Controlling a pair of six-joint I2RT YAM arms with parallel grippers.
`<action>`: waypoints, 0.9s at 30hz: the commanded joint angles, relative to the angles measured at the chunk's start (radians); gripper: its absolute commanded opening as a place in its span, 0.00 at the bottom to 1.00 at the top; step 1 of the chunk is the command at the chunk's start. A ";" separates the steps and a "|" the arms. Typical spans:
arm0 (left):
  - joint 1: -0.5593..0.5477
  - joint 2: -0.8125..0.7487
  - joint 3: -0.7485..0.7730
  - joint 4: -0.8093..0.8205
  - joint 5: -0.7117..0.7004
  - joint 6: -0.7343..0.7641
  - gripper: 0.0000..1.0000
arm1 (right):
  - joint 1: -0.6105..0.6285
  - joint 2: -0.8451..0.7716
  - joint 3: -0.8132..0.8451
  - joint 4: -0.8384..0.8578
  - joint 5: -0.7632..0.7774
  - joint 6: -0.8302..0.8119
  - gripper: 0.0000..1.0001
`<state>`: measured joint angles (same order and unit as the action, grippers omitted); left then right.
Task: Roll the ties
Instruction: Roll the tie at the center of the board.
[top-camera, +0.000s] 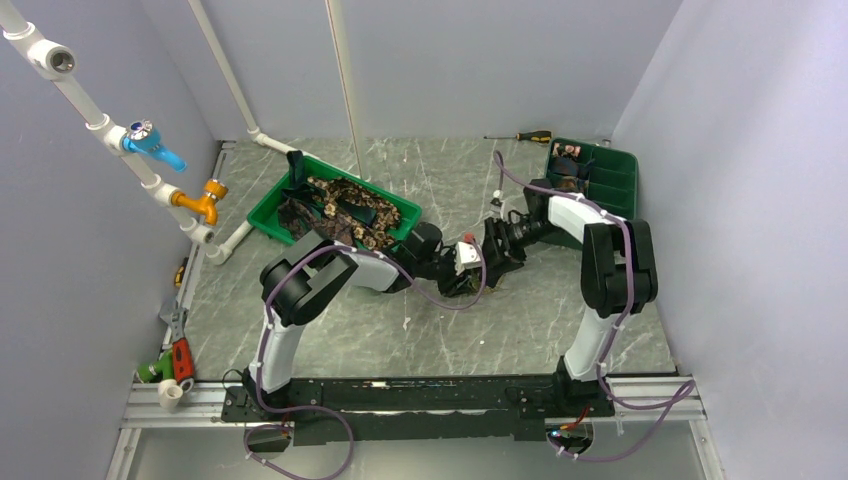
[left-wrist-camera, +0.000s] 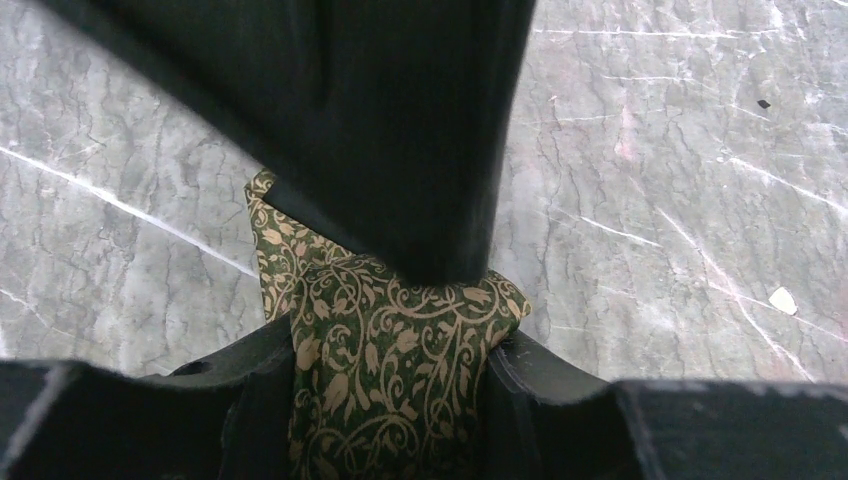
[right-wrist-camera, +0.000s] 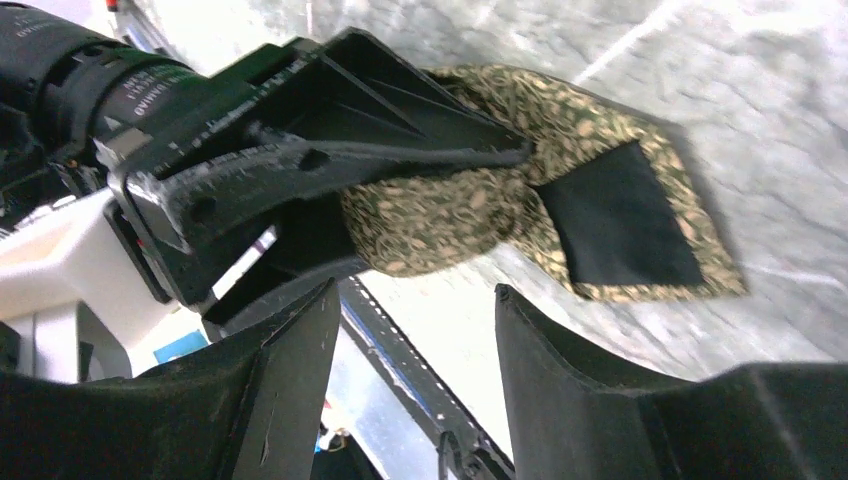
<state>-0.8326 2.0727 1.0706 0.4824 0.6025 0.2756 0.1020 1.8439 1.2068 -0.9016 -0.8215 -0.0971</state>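
A green tie (left-wrist-camera: 390, 370) with a tan vine pattern is wound into a coil, and my left gripper (left-wrist-camera: 390, 345) is shut on it, one finger on each side. In the right wrist view the same coiled tie (right-wrist-camera: 450, 210) sits in the left gripper's fingers (right-wrist-camera: 400, 130). Its loose pointed end with black lining (right-wrist-camera: 620, 215) lies on the marbled table. My right gripper (right-wrist-camera: 415, 295) stands open just beside the coil with nothing between its fingers. Both grippers meet mid-table (top-camera: 470, 268). More ties (top-camera: 345, 205) lie heaped in a tray.
A green tray (top-camera: 262, 218) holding the loose ties stands at the back left. A green compartment tray (top-camera: 625, 160) with small coils (top-camera: 568, 155) stands at the back right. A screwdriver (top-camera: 520, 136) lies by the back wall. White pipes with valves (top-camera: 150, 140) run along the left wall.
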 joint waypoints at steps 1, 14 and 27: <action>0.004 0.057 -0.017 -0.232 -0.034 0.013 0.26 | 0.029 0.032 0.001 0.076 -0.108 0.047 0.60; 0.008 0.042 0.026 -0.248 0.010 0.024 0.50 | 0.017 0.176 0.002 0.090 0.050 -0.012 0.00; 0.001 -0.001 0.082 -0.120 0.054 0.054 0.69 | -0.013 0.210 0.004 0.098 0.212 0.007 0.00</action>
<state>-0.8299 2.0674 1.1099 0.3981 0.6426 0.3199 0.0917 2.0010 1.2221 -0.8909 -0.8833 -0.0555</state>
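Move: The tie's roll lies about 4 cm to the right hand's left, level with it fore and aft and roughly 5 cm below. The tie's loose end, with its black patch, is some 3 cm ahead of the right hand, 1 cm left and 7 cm down; the divided tray stands about 17 cm ahead and 18 cm right. The left hand already holds the roll, its middle about 1 cm to the right of that hand's point. Right hand reaches 2 cm left and down, pinches the roll, draws right and lower; left fingers open. ##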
